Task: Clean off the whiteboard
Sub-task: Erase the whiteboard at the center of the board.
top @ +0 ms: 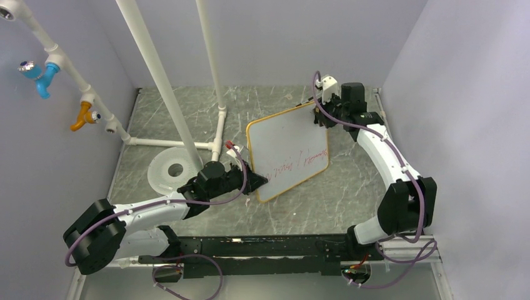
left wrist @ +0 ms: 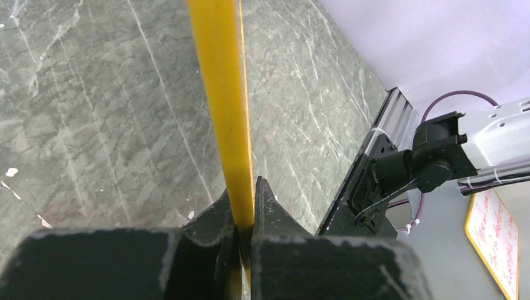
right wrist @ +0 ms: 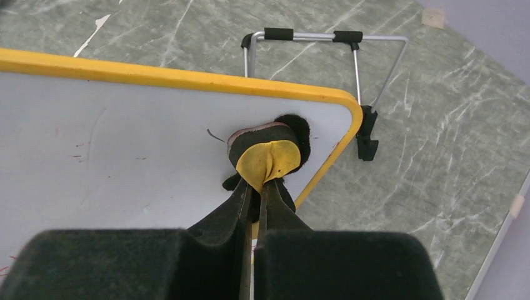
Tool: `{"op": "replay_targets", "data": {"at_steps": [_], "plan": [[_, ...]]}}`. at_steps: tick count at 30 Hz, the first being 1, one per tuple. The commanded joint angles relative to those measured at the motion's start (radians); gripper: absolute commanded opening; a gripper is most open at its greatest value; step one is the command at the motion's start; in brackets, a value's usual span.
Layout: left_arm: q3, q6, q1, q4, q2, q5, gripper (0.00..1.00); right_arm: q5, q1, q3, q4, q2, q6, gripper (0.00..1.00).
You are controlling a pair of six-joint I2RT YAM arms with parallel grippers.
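The whiteboard (top: pixel 287 150), white with a yellow-orange frame, is tilted above the marble table, and a red scrawl (top: pixel 300 161) runs across its lower half. My left gripper (top: pixel 257 181) is shut on its near-left edge. In the left wrist view the frame (left wrist: pixel 222 94) runs straight up from between the fingers of the left gripper (left wrist: pixel 245 200). My right gripper (top: pixel 319 103) is at the board's far right corner. It is shut on a yellow eraser with black felt (right wrist: pixel 265 153), which presses on the whiteboard (right wrist: pixel 125 150) just ahead of the right gripper (right wrist: pixel 257 187).
A white pipe frame (top: pixel 187 94) rises at the back left, with a white disc with a centre hole (top: pixel 172 169) on the table by it. Blue (top: pixel 44 75) and orange (top: pixel 84 115) taps hang on the left wall. A wire stand (right wrist: pixel 359 62) lies beyond the board's corner.
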Motion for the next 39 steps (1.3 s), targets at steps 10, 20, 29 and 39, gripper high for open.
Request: {"op": "replay_targets", "data": {"at_steps": [10,20,29,39], "plan": [[0.037,0.088,-0.028,0.110,-0.022,0.110,0.00,-0.313,0.410,-0.023,-0.191,-0.152,-0.242,0.00],[0.047,0.085,-0.029,0.102,-0.011,0.115,0.00,-0.107,0.274,-0.020,-0.041,-0.130,-0.035,0.00],[0.058,0.086,-0.028,0.097,-0.004,0.118,0.00,-0.229,0.285,-0.124,-0.082,-0.195,-0.134,0.00],[0.073,0.086,-0.028,0.085,-0.006,0.109,0.00,-0.209,0.431,-0.207,-0.093,-0.220,-0.194,0.00]]}}
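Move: The right hand holds the eraser near the board's far right corner. The board's center lies about 14 cm back and 11 cm to its left, nearly level; the middle of the remaining red writing is some 19 cm back and 7 cm left, and the left gripper on the near left edge roughly 25 cm back, 20 cm left. From the left hand the board's center is about 11 cm ahead and 9 cm right, slightly higher. Keeping the eraser against the board, the right hand sweeps back and left about 23 cm from the far right corner across the middle, returns a bit over half of that, then strokes back and left again to near the left edge above the left gripper. The wrist swings with each stroke, ending some 45 degrees counter-clockwise. The left hand stays in place, still pinching the board's edge. ##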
